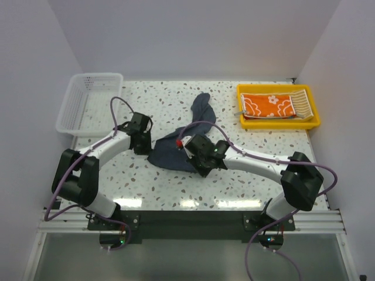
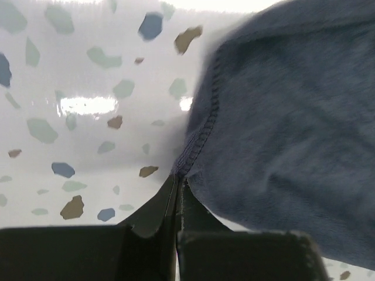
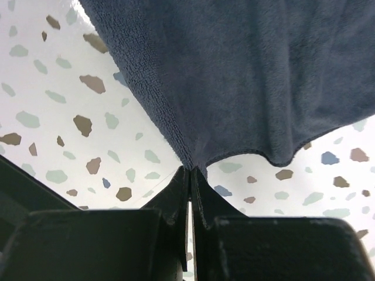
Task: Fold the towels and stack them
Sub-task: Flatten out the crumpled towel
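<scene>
A plain dark blue-grey towel (image 1: 176,149) lies crumpled mid-table, one end stretching back toward the far side. My left gripper (image 1: 143,147) is shut on its left hemmed edge (image 2: 202,132); the pinch shows at the fingertips (image 2: 177,175). At the towel's near right corner (image 3: 193,158) my right gripper (image 1: 196,157) is shut as well, its pinch (image 3: 191,170) lifted above the speckled table. An orange towel with white flower prints (image 1: 266,105) lies folded in the yellow tray (image 1: 313,111), over a tan-and-white striped towel (image 1: 302,102).
A white mesh basket (image 1: 88,102) stands at the back left. The yellow tray sits at the back right corner. White walls close in the table on three sides. Cables loop over both arms.
</scene>
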`<state>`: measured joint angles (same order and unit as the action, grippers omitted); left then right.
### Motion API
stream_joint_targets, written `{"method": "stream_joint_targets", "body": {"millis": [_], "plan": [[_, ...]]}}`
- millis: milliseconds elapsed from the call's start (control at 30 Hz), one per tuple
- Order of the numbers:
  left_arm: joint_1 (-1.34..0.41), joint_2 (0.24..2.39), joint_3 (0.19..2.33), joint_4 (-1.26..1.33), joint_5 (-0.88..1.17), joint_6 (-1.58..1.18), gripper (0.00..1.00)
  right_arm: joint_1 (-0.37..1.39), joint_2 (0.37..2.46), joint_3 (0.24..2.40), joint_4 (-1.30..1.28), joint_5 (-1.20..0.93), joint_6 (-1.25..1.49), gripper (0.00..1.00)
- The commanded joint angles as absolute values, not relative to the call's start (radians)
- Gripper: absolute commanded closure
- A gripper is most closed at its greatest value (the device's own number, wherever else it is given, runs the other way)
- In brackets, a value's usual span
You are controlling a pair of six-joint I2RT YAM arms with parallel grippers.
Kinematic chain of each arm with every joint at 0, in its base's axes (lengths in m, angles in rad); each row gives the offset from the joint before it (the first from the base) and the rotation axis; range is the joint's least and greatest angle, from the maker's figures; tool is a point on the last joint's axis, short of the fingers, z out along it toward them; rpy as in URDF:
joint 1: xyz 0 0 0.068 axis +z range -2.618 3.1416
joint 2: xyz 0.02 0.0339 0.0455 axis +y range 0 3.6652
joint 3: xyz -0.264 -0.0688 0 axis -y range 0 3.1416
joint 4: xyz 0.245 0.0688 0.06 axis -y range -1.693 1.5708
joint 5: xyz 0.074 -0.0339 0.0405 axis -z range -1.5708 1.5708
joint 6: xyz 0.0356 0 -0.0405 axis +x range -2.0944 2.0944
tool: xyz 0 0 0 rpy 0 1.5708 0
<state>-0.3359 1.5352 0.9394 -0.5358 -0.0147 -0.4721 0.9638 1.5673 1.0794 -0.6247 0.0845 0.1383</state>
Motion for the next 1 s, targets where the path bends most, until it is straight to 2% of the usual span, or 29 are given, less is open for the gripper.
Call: {"method": "stream_joint_targets", "body": {"millis": [0,300,533,633,867,967], "plan": [[-0.331,1.519,0.861,-0.517,-0.066,-0.521,1.0,0.966,1.549,1.04,-0.598,0.017,0.13,1.0],[-0.333,1.505,0.81,-0.511,-0.112,-0.5,0.98,1.0,1.578,0.999,-0.568,-0.018,0.135,1.0],[-0.334,1.45,0.799,-0.503,-0.066,-0.474,0.64,1.002,1.592,1.003,-0.555,-0.029,0.14,1.0],[-0.334,1.443,0.802,-0.506,-0.06,-0.465,0.57,1.003,1.598,1.006,-0.56,-0.028,0.135,1.0],[-0.365,1.494,0.808,-0.503,-0.055,-0.448,0.57,1.003,1.598,1.002,-0.555,-0.026,0.135,1.0],[-0.376,1.531,0.816,-0.511,-0.092,-0.453,0.6,1.003,1.6,0.997,-0.555,-0.025,0.137,1.0]]}}
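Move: My left hand still holds the dark towel's left near corner, and the bare spot for it lies about 3 cm back, 2 cm left and 4 below. The towel's middle is some 16 cm to the right and 3 ahead, and the white basket about 21 left and 21 ahead. My right hand still holds the near right corner. Its bare table lies roughly 4 cm back and 6 below, the towel's middle some 12 ahead and 6 left, and the towel's tail about 33 straight ahead. With both hands I pull the towel's near edge back towards my base and down to the table. My left hand goes about 4 cm back, 3 down and 2 left, then opens nearly halfway around the corner, lifts a centimetre and dips again. My right hand keeps its pinch, easing some 3 cm back and 3 down, then holds still. ##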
